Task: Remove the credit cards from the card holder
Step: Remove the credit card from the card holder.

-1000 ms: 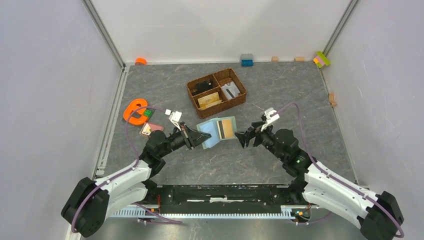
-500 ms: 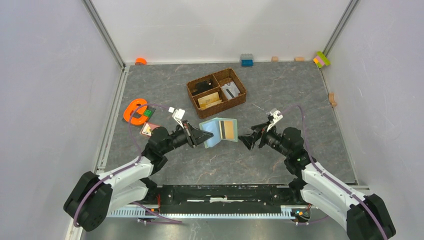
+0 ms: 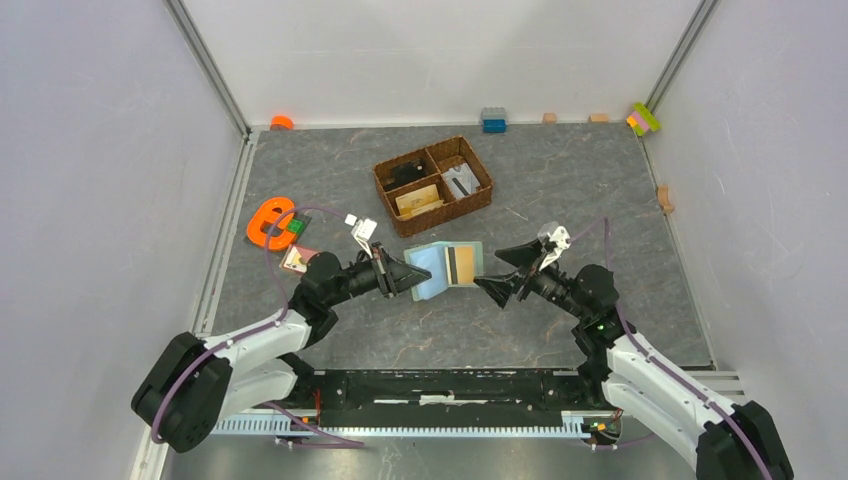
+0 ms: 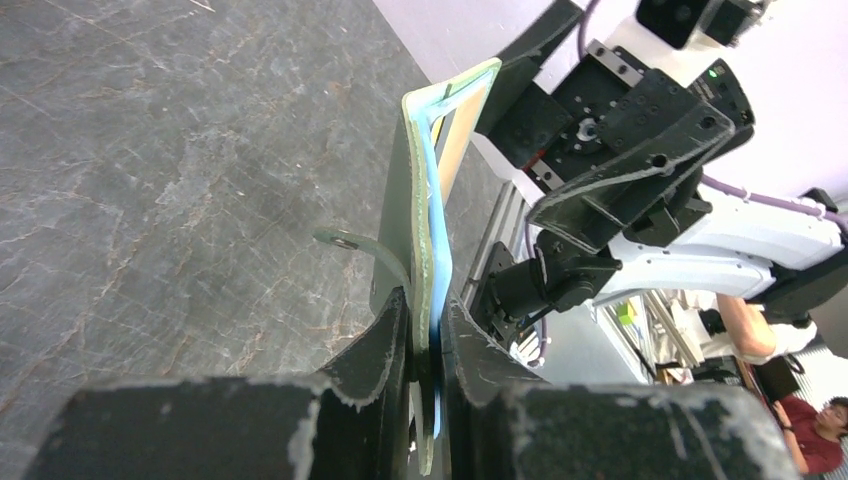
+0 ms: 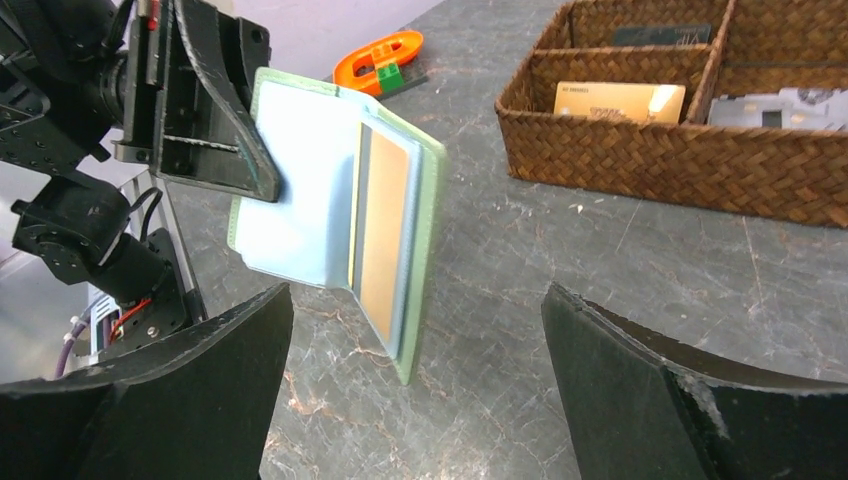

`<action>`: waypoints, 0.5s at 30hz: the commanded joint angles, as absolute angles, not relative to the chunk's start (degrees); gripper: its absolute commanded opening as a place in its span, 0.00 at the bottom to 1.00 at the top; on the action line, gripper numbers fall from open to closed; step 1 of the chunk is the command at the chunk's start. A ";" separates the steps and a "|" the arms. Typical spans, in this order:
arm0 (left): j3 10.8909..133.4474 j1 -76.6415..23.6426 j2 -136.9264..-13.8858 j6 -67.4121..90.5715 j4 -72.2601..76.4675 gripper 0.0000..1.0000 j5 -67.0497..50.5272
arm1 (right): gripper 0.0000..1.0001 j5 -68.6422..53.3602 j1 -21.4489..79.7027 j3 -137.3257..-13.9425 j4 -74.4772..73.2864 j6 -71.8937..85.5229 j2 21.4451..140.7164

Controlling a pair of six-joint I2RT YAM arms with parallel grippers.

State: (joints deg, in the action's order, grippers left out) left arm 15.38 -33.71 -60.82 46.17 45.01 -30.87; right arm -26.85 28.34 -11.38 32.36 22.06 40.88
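Note:
The sage-green card holder (image 3: 445, 268) hangs open above the table, pale blue inside, and my left gripper (image 3: 408, 275) is shut on its left flap. The left wrist view shows that flap (image 4: 424, 200) edge-on, pinched between my left gripper's (image 4: 425, 312) jaws. A tan-orange credit card (image 5: 385, 230) with a dark stripe sits in the right flap of the card holder (image 5: 300, 200). My right gripper (image 5: 417, 300) stands wide open just right of the holder's right edge without touching it. In the top view it (image 3: 498, 272) sits right of the credit card (image 3: 461, 262).
A brown wicker basket (image 3: 395, 200) behind the holder contains a gold card (image 5: 620, 100) and other small items. An orange shape (image 3: 270, 220) and a small pinkish card (image 3: 296, 259) lie left of my left arm. Small blocks (image 3: 493, 120) line the back wall.
My left gripper has carried the open card holder slightly right. The right arm has shifted slightly toward the front, with its open jaws still facing the holder.

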 commanded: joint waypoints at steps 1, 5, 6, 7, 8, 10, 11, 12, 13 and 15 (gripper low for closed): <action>17.66 -34.47 -62.65 49.05 53.03 0.02 -34.59 | 0.98 -30.07 28.30 -12.26 36.05 22.88 44.29; 17.91 -34.98 -64.19 50.01 55.45 0.02 -35.83 | 0.83 -33.74 28.30 -12.29 39.58 24.82 47.82; 18.08 -35.15 -64.33 50.09 55.50 0.02 -36.02 | 0.80 -34.15 28.30 -12.23 40.06 25.06 48.18; 18.23 -35.24 -64.49 50.10 55.39 0.02 -36.19 | 0.76 -34.35 28.29 -12.22 40.30 25.22 48.34; 18.36 -35.32 -64.49 50.03 55.25 0.02 -36.25 | 0.73 -34.47 28.28 -12.22 40.44 25.28 48.42; 18.86 -35.42 -64.11 49.35 53.47 0.02 -36.08 | 0.63 -34.89 28.30 -12.13 40.96 25.57 48.26; 19.26 -35.42 -63.76 48.80 52.02 0.02 -36.02 | 0.57 -35.05 28.30 -12.05 41.33 25.85 48.40; 19.54 -35.51 -63.39 48.18 50.90 0.02 -35.68 | 0.50 -35.22 28.28 -12.04 41.58 26.22 48.49; 19.66 -35.51 -63.03 47.58 49.79 0.02 -35.28 | 0.43 -35.56 28.31 -12.04 41.86 26.55 48.71; 19.85 -35.60 -62.30 46.72 48.10 0.02 -34.44 | 0.28 -36.29 28.30 -12.08 42.45 27.14 49.10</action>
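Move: In the right pocket of the open card holder, the yellow credit card lies about 5 cm left of the right hand, roughly level with it both fore-and-aft and in height. The holder's blue left leaf is some 12 cm to that hand's left, and the wicker basket about 18 cm ahead, 11 cm left and 15 cm below. From the left hand, still gripping the holder, the card is about 7 cm to the right and 1 cm ahead. Closing from wide open to less than half, the right fingers come together around the outer edge of the card leaf, while the hand dips about 2 cm, rises again nearly 1 cm, and eases some 1.5 cm left and 1 cm back. The left hand keeps its pinch and brings the holder about 1.5 cm right to meet it, drawing back and lifting about 1 cm each. ##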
